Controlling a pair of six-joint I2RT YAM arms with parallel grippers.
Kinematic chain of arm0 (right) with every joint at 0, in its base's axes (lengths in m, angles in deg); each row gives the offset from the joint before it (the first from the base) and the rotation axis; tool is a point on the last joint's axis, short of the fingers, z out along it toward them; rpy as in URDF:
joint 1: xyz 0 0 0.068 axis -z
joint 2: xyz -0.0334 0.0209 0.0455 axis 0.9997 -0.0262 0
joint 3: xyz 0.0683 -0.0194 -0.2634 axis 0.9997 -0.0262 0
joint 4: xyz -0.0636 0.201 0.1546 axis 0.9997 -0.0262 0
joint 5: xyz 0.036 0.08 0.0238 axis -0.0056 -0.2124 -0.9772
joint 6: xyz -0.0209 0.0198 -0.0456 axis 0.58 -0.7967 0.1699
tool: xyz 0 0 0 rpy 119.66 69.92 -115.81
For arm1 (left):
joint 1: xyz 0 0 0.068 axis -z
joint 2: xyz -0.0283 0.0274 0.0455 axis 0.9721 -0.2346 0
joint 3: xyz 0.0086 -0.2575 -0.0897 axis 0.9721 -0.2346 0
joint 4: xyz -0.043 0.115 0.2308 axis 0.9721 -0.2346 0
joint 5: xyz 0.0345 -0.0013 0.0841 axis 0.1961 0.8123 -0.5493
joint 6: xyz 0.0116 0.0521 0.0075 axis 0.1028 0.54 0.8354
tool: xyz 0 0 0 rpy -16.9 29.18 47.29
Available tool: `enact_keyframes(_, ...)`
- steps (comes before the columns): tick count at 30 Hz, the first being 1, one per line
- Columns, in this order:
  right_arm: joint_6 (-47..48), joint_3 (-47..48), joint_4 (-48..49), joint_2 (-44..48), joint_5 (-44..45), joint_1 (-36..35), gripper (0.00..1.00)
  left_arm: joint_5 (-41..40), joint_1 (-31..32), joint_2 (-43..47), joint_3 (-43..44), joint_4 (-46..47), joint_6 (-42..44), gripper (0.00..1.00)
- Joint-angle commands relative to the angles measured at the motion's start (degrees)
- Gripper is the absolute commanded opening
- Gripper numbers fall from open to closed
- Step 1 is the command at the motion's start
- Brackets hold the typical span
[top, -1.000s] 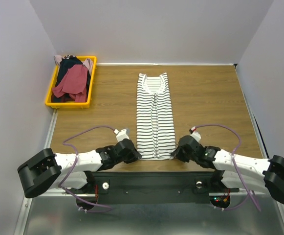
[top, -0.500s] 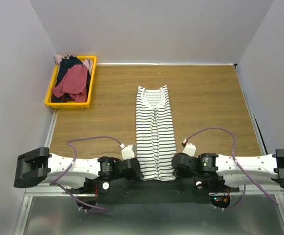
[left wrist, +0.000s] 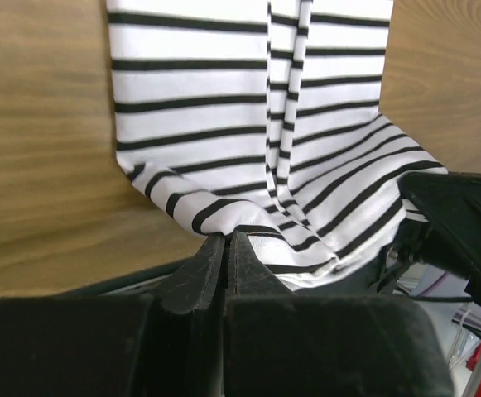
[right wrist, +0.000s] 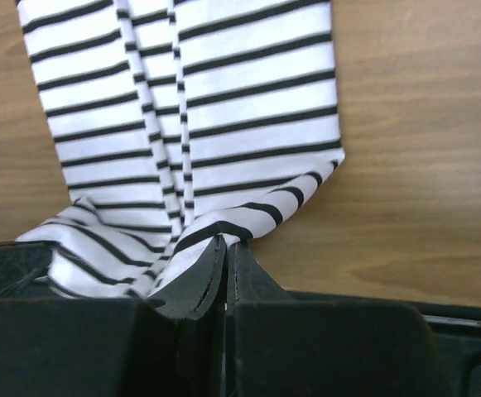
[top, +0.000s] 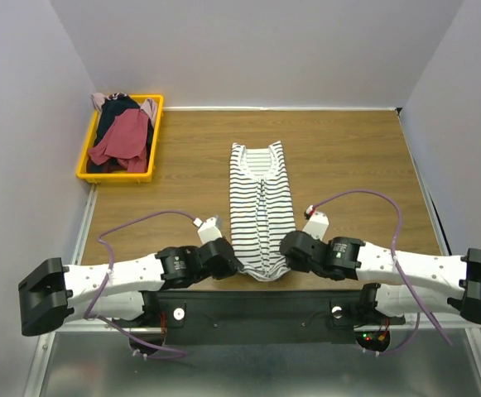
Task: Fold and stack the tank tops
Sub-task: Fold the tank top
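A white tank top with thin black stripes [top: 261, 198] lies lengthwise in the middle of the table, folded into a narrow strip with its neck at the far end. My left gripper [top: 228, 263] is shut on its near left hem corner [left wrist: 223, 223], the cloth pinched between the jaw tips [left wrist: 226, 240]. At the near right corner [right wrist: 240, 222] my right gripper [top: 288, 250] is shut on the cloth as well [right wrist: 226, 244]. The near hem is lifted and bunched between the two grippers. More tank tops [top: 122, 136], dark red, navy and pale pink, are piled in a yellow bin.
The yellow bin [top: 87, 157] stands at the far left corner of the wooden table [top: 348, 165]. A black rail [top: 257, 308] runs along the near edge beneath both arms. Purple cables [top: 364, 203] loop over each forearm. Grey walls close in on three sides.
Both grippers pulled the striped top toward the near edge, then moved forward and inward again with the hem held. The near hem now rises bunched between them.
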Motion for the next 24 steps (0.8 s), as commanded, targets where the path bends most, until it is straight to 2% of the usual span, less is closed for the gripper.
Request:
enact_keyframes(1, 7.07, 3.76, 0.63, -2.33, 3.64, 5.29, 0.00, -0.38, -4.46, 0.39, 3.32, 1.55, 6.95, 0.00)
enact_keyframes(4, 13.21, 5.51, 3.70, -4.17, 2.67, 9.60, 0.00, 0.06, -9.55, -0.66, 5.16, 2.26, 10.91, 0.00)
enact_keyframes(11, 21.92, 10.08, 10.82, -9.97, -0.14, 18.05, 0.01, 2.52, -17.12, -4.97, 8.59, 6.30, 18.38, 0.00)
enact_keyframes(18, 27.55, 14.74, 16.71, -16.83, -3.13, 25.16, 0.01, 5.50, -24.67, -12.16, 12.81, 10.70, 24.36, 0.00)
enact_keyframes(24, 29.93, 17.02, 20.58, -20.09, -5.42, 29.56, 0.01, 7.18, -28.37, -16.13, 15.45, 14.56, 26.82, 0.00)
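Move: Each hand already holds one end of the tank top's hem, lifted some 5 to 7 cm off the table. The neckline they fold towards lies about 33 cm ahead and 6 cm right of the left hand, and about 32 cm ahead and 8 cm left of the right. The yellow bin stands some 42 cm ahead and 38 cm left of the left hand; the table's near edge is about 7 cm behind the right hand. With fingers still shut on the two ends of the hem, both arms carry it forward side by side, about 16 cm, over the tank top's lower body towards the neckline. The left hand rises some 3 cm as its fingers tip up about 15 degrees and swing slightly counter-clockwise, while the right climbs only a little and turns some 10 degrees, mostly rolling its left side down. ##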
